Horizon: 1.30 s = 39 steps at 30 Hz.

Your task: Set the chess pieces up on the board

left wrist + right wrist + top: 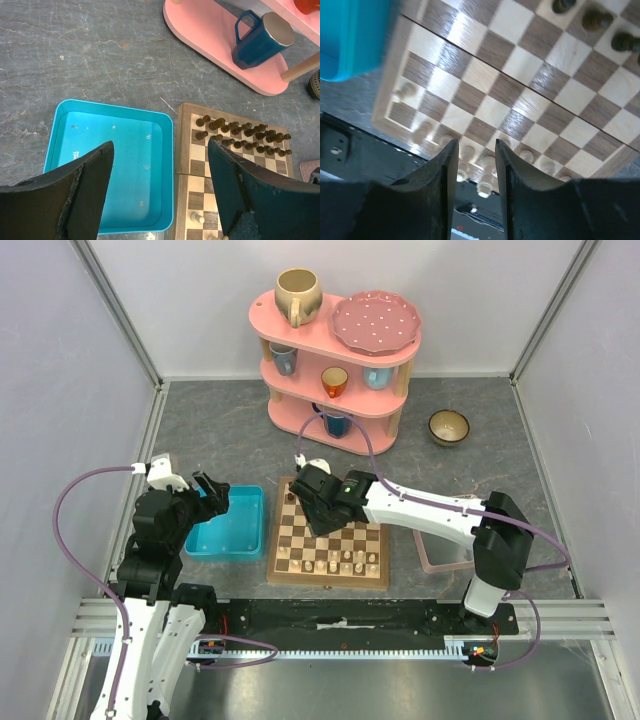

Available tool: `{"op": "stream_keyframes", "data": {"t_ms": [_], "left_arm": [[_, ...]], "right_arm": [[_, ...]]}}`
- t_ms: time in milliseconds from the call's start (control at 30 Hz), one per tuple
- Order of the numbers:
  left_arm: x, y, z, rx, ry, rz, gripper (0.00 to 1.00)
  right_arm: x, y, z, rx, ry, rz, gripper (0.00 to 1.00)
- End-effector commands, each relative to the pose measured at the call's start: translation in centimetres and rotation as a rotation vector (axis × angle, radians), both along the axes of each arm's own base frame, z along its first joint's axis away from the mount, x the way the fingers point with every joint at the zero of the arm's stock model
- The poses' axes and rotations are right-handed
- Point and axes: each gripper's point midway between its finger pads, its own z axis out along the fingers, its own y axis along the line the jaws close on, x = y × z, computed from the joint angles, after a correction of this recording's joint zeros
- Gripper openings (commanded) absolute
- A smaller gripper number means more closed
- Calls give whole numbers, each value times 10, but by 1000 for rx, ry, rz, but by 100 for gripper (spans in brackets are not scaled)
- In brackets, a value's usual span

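Observation:
The board [300,552] lies in the middle of the table. Cream chess pieces [340,562] stand in its two near rows. Dark chessmen [245,132] fill the far rows, mostly hidden under the right arm in the top view. My right gripper [320,512] hovers over the board; its jaws [474,150] are parted with nothing between them, and cream pieces [487,184] stand on the board beyond the fingertips. My left gripper [160,145] hangs wide open and empty over the turquoise tray [110,170], beside the board's left edge [182,150].
The turquoise tray [228,525] sits left of the board. A clear pink-rimmed tray [440,552] lies to the right, under the right arm. A pink shelf [335,360] with mugs and a plate stands behind, and a small bowl [449,426] is at the back right.

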Motion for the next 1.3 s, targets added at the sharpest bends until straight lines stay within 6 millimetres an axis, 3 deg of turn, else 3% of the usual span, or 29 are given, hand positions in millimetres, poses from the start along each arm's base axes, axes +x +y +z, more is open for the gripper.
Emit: {"op": "stream_keyframes", "data": {"t_ms": [0, 400, 567, 667, 733, 800, 833, 867, 900, 933, 967, 1000, 1033, 1067, 1100, 1133, 1167, 1200, 1267], "left_arm": [[7, -2, 4, -1, -18, -8, 82], [7, -1, 3, 2, -6, -7, 82], [7, -1, 3, 2, -9, -7, 82], [7, -1, 2, 2, -6, -6, 82], [7, -1, 3, 4, -8, -6, 82], [7, -1, 3, 6, -10, -9, 82], [8, -1, 3, 5, -11, -10, 82], [7, -1, 4, 6, -11, -9, 82], [8, -1, 3, 6, -11, -9, 82], [8, -1, 3, 7, -11, -9, 82], [8, -1, 4, 7, -14, -9, 82], [8, -1, 2, 7, -10, -9, 82], [8, -1, 3, 7, -11, -11, 82], [8, -1, 3, 7, -14, -11, 82], [9, -1, 2, 7, -11, -11, 82], [8, -5, 3, 1, -12, -33, 82], [8, -5, 3, 1, -12, -33, 82], [8, -6, 2, 1, -9, -35, 82], [8, -6, 3, 0, -14, -36, 82]], "right_arm": [[14, 37, 23, 93, -44, 36, 43], [-2, 96, 3, 126, 10, 137, 47], [-6, 102, -7, 115, 23, 149, 47], [0, 93, -2, 92, -18, 115, 47], [10, 75, 7, 69, -63, 71, 47], [18, 44, 0, 23, -57, 0, 47], [22, 30, 15, 48, -73, -38, 47], [21, 4, 1, 4, -57, -86, 47], [32, -18, 1, -1, -58, -150, 47], [35, -36, 20, 38, -84, -193, 47], [32, -65, 6, -5, -75, -236, 47], [42, -89, 9, 0, -81, -319, 47], [43, -108, 28, 46, -115, -361, 47], [37, -133, 18, 9, -102, -404, 47], [45, -159, 22, 4, -125, -492, 47], [44, -174, 35, 39, -159, -531, 47], [39, -192, 30, 16, -154, -566, 47], [43, -213, 37, 32, -177, -632, 46], [40, -234, 28, 11, -162, -678, 46]]}}
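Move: The right hand hovers empty over the board. The loose white pieces in the tray lie about 24 cm to its right, 4 cm ahead and 7 cm below; the tray's middle is some 3 cm farther right and 3 cm nearer than those pieces. The leftmost white piece stands roughly 7 cm left of the hand and 3 cm back, 5 cm below. From the idle left hand, the tray pieces are about 46 cm right, nearly level ahead, 19 cm lower. Touching nothing at the start or the end, the right hand first swings some 8 cm left, rising a little and then sinking, towards the leftmost white piece. It then turns back and sweeps fast to the right, about 27 cm, over the board towards the tray, also going forward and climbing. The wrist turns about 40 degrees clockwise on that sweep; the fingers stay about half open. ##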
